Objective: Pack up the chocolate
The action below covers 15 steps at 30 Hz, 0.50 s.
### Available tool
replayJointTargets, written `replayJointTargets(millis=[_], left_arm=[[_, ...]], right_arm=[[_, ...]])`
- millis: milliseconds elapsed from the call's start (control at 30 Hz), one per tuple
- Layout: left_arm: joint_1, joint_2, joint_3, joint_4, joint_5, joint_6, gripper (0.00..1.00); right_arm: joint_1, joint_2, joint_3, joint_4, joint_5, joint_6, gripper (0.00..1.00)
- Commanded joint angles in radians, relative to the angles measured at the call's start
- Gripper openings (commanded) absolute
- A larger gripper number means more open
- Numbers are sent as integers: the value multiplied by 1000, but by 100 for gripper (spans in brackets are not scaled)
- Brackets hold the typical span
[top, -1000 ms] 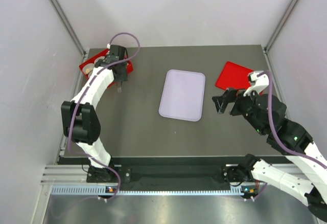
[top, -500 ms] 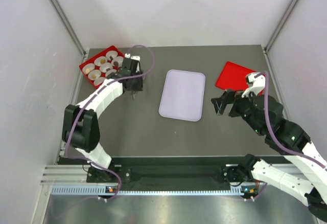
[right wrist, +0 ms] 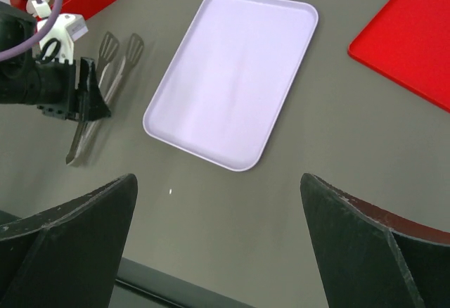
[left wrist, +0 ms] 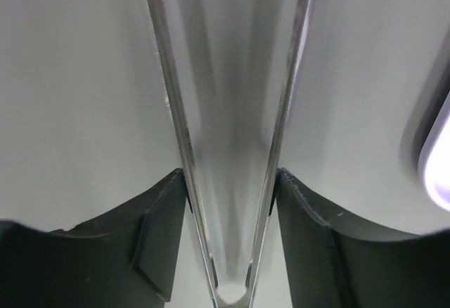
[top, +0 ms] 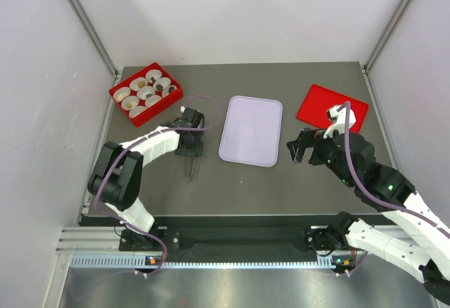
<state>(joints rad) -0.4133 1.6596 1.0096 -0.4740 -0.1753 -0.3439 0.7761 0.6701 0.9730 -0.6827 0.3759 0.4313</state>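
The chocolate (top: 143, 82) shows as tiny brown and caramel bits inside white paper cups in the red box (top: 121, 101) at the back left. My left gripper (top: 190, 148) is low over the table between the box and the lavender tray (top: 251, 130). It is opening around metal tongs (top: 189, 169) that lie along the table. In the left wrist view both fingers (left wrist: 162, 216) press the spread arms of the tongs (left wrist: 176, 111). In the right wrist view, the tongs (right wrist: 116, 55) lie left of the tray (right wrist: 232, 76). My right gripper (right wrist: 218, 181) hovers open and holds nothing.
A flat red lid (top: 320, 100) lies at the back right, behind my right gripper (top: 297, 146). The dark table's front edge (right wrist: 176, 290) runs just below the right fingers. The enclosure's pale walls stand close on both sides.
My left arm has swung from the red box toward the near right and come down with the tongs on the table; its jaws have widened. The right gripper came down slightly.
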Motion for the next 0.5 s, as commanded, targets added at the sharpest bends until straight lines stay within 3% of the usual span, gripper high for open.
replayJointTargets(millis=[0, 200, 300, 467], left_arm=[[-31, -69, -38, 20, -42, -64, 60], [-85, -124, -72, -20, -24, -125, 75], [-91, -172, -51, -57, 2, -150, 97], [-94, -273, 27, -141, 19, -153, 99]], right_arm=[[2, -3, -8, 32, -9, 20, 100], [5, 0, -60, 54, 18, 53, 100], [3, 39, -91, 43, 43, 104, 100], [-18, 187, -7, 54, 165, 144, 100]])
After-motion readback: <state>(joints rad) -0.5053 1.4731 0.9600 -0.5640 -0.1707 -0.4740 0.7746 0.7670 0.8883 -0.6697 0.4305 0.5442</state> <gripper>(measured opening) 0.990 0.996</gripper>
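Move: The left hand still pinches the tongs just above the table; their middle is about 3 cm ahead of the hand, 1 cm right and 1 cm down. From this hand the lilac tray is about 7 cm ahead and 20 cm right, the red chocolate box some 19 cm ahead and 16 cm left. The open right hand has the red lid roughly 25 cm ahead, 14 cm right and 27 cm below, with the tray 18 cm ahead and 14 cm left. Left hand draws back about 4 cm, opening to release the tongs, then rises; right, open, sinks 5 cm. ##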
